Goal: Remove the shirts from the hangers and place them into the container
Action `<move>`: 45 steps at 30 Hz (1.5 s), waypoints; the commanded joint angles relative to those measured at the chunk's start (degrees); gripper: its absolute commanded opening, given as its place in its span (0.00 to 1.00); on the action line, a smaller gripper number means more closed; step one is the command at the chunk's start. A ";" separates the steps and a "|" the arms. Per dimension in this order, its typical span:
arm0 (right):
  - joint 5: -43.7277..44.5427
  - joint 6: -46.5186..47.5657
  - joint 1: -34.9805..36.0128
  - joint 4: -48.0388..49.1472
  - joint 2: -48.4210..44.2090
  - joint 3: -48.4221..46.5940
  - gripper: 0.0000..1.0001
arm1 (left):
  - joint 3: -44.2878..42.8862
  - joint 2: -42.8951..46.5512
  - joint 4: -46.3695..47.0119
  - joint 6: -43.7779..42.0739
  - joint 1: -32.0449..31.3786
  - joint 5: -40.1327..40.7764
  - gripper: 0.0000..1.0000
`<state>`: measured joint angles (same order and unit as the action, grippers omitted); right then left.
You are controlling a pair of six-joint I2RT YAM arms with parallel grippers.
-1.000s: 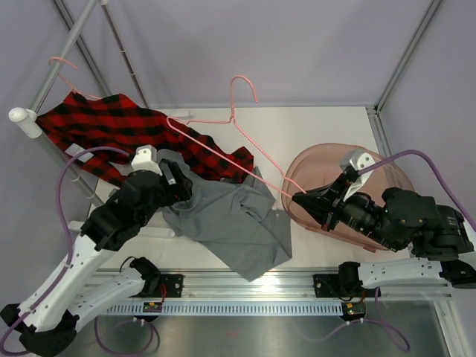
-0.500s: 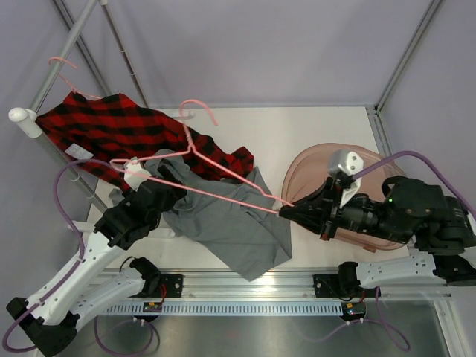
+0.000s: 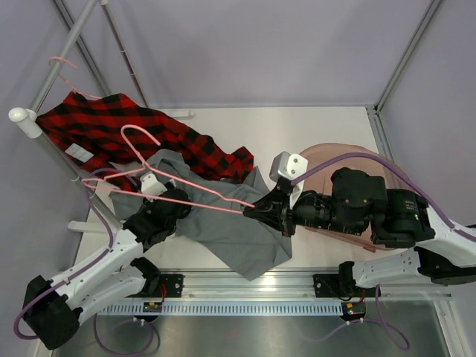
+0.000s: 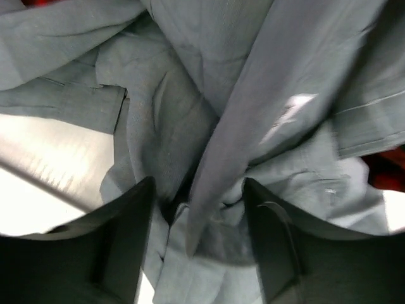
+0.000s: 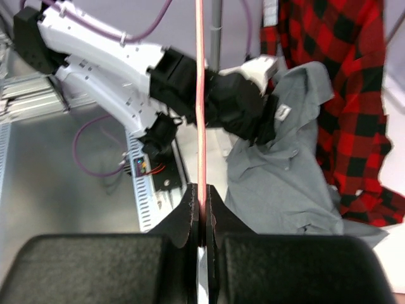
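Note:
The grey shirt (image 3: 230,223) lies crumpled on the table, off its hanger. My left gripper (image 3: 172,216) is pushed down into it. In the left wrist view its jaws stand apart astride a bunched fold of the grey shirt (image 4: 190,95), left gripper (image 4: 196,209) open. My right gripper (image 3: 253,208) is shut on one end of a pink hanger (image 3: 242,207), which stretches left above the grey shirt; hanger (image 5: 200,95) runs straight out from the right gripper (image 5: 201,196). The plaid shirt (image 3: 111,126) hangs from a second pink hanger (image 3: 63,67) on the rail. The container (image 3: 327,152) sits mostly hidden behind my right arm.
A grey rail pole (image 3: 71,44) with a white end cap (image 3: 22,119) slants along the left side. Purple curtain walls and frame posts close in the back and sides. The arms' base rail (image 3: 245,286) runs along the near edge.
My right gripper carried the pink hanger leftward from the container to over the grey shirt, the hook swinging left. My left arm dropped onto the grey shirt and its jaws narrowed.

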<state>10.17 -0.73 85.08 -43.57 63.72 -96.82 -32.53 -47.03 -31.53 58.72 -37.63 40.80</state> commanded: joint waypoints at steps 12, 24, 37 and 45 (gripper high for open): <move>2.74 3.46 -5.01 1.13 -1.14 -3.91 0.00 | 3.97 -6.68 19.50 -5.11 2.12 -0.28 0.00; 5.31 5.92 -6.32 1.29 -1.42 -1.79 0.00 | 5.73 5.27 12.19 -4.75 2.03 -4.40 0.00; -16.13 9.96 -18.71 5.60 24.76 -21.81 0.00 | 6.34 13.09 7.27 -3.17 -2.63 -9.42 0.00; -24.67 11.01 -20.39 -0.19 43.40 -42.38 0.00 | 5.55 14.33 7.62 -3.44 -4.38 -11.53 0.00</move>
<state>-7.60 6.44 65.56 -42.17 102.59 -131.55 -25.65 -33.80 -24.56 55.16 -40.86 30.30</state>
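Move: For the left gripper, the grey shirt's standing fold lies about 3 cm ahead, 1 cm right and 3 cm below, already between its open fingers. The shirt's main heap is some 16 cm to its right, 2 cm ahead and 10 cm lower. The right gripper holds the bare pink hanger by one corner; the rail for it is some 37 cm left, 30 cm ahead and a little higher, with the red plaid shirt about 23 cm left, 34 cm ahead and 25 cm below the right gripper. Push the left gripper a couple of centimetres forward and down, pinch the grey shirt's fold shut, then draw it back about 4 cm, some 3 cm up and a little right, turning clockwise slightly. Keep the right fingers on the pink hanger: ease forward and right first, then swing about 20 cm left and on forward towards the rail, dipping and rising again. ##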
